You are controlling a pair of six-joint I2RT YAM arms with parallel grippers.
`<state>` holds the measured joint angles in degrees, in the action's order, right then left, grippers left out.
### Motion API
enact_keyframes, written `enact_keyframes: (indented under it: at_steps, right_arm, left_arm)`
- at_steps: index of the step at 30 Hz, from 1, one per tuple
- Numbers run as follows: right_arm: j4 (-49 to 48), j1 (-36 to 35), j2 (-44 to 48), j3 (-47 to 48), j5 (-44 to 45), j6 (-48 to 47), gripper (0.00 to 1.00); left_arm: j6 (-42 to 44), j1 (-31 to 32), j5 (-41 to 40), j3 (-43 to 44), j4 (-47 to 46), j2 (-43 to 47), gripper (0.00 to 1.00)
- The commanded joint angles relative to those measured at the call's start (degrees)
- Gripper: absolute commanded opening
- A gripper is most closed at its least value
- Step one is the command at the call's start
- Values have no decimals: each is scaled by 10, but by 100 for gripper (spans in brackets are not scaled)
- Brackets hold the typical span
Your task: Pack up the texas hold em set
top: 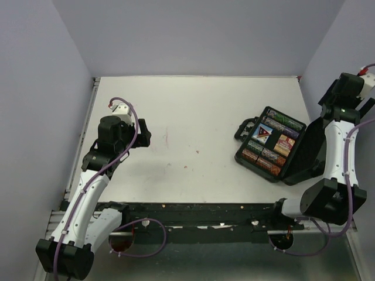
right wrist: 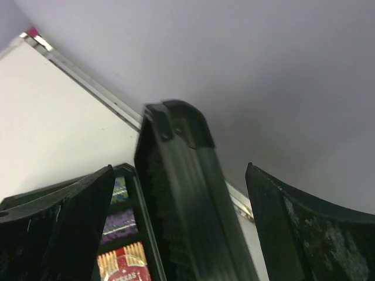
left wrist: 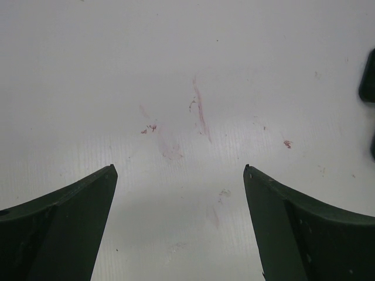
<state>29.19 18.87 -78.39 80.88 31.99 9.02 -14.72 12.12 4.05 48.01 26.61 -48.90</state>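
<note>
The texas hold em set's black case (top: 256,162) lies open at the table's right, its lid (top: 307,153) raised on the far-right side. Inside are chip rows (top: 262,159), a red card box (top: 286,143) and a blue card box with a red-black triangular marker (top: 263,134) on it. My right gripper (top: 326,108) hangs over the lid. In the right wrist view the lid's edge (right wrist: 187,199) stands between the wide-open fingers with gaps on both sides, and the red card box (right wrist: 126,266) shows below. My left gripper (left wrist: 180,170) is open over the bare table (left wrist: 187,70).
Grey walls close in the table on the left, back and right. A metal rail (right wrist: 88,79) runs along the table's edge behind the lid. Reddish stains (left wrist: 199,111) mark the tabletop ahead of my left gripper (top: 140,133). A black part of the case (left wrist: 369,82) shows at that view's right edge.
</note>
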Motion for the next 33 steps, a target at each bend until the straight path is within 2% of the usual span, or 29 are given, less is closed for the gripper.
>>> enact_keyframes:
  at_steps: [1, 4, 15, 19, 25, 29, 33]
  right_arm:
    - [-36, 31, 48, -50, -46, 37, 100]
    - [-34, 35, 59, -76, -51, 45, 100]
    - [-34, 40, 103, -148, -169, 87, 100]
    - [-36, 40, 106, -151, -234, 91, 100]
    - [-43, 35, 78, -147, -384, 104, 100]
    - [-48, -24, 49, -146, -396, 90, 100]
    - [-46, -128, 7, -127, -363, 81, 100]
  left_arm:
    - [8, 2, -19, -4, -9, -3, 97]
    - [8, 2, -15, -3, -9, -4, 97]
    - [8, 2, -6, -3, -10, 4, 97]
    - [7, 2, -3, -2, -10, 5, 97]
    - [7, 2, -3, -3, -10, 7, 97]
    - [3, 2, -1, -5, -15, 2, 97]
    - [0, 2, 6, -2, -12, -3, 97]
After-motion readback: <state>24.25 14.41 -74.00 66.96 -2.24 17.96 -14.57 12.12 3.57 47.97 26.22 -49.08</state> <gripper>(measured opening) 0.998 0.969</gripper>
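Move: The case's raised lid stands below the open right hand, its middle about 6 cm back, 4 cm to the left and 16 cm down. In the tray left of the lid, the yellow card box lies roughly 13 cm left of the hand and 5 cm back, the blue one 20 cm left and 2 cm back, both some 23 cm below. From the idle left hand the lid is about level ahead, some 62 cm to the right and 8 cm lower. The open right hand dips slightly back, then sweeps the lid left and forward about 14 cm, turning counter-clockwise. ##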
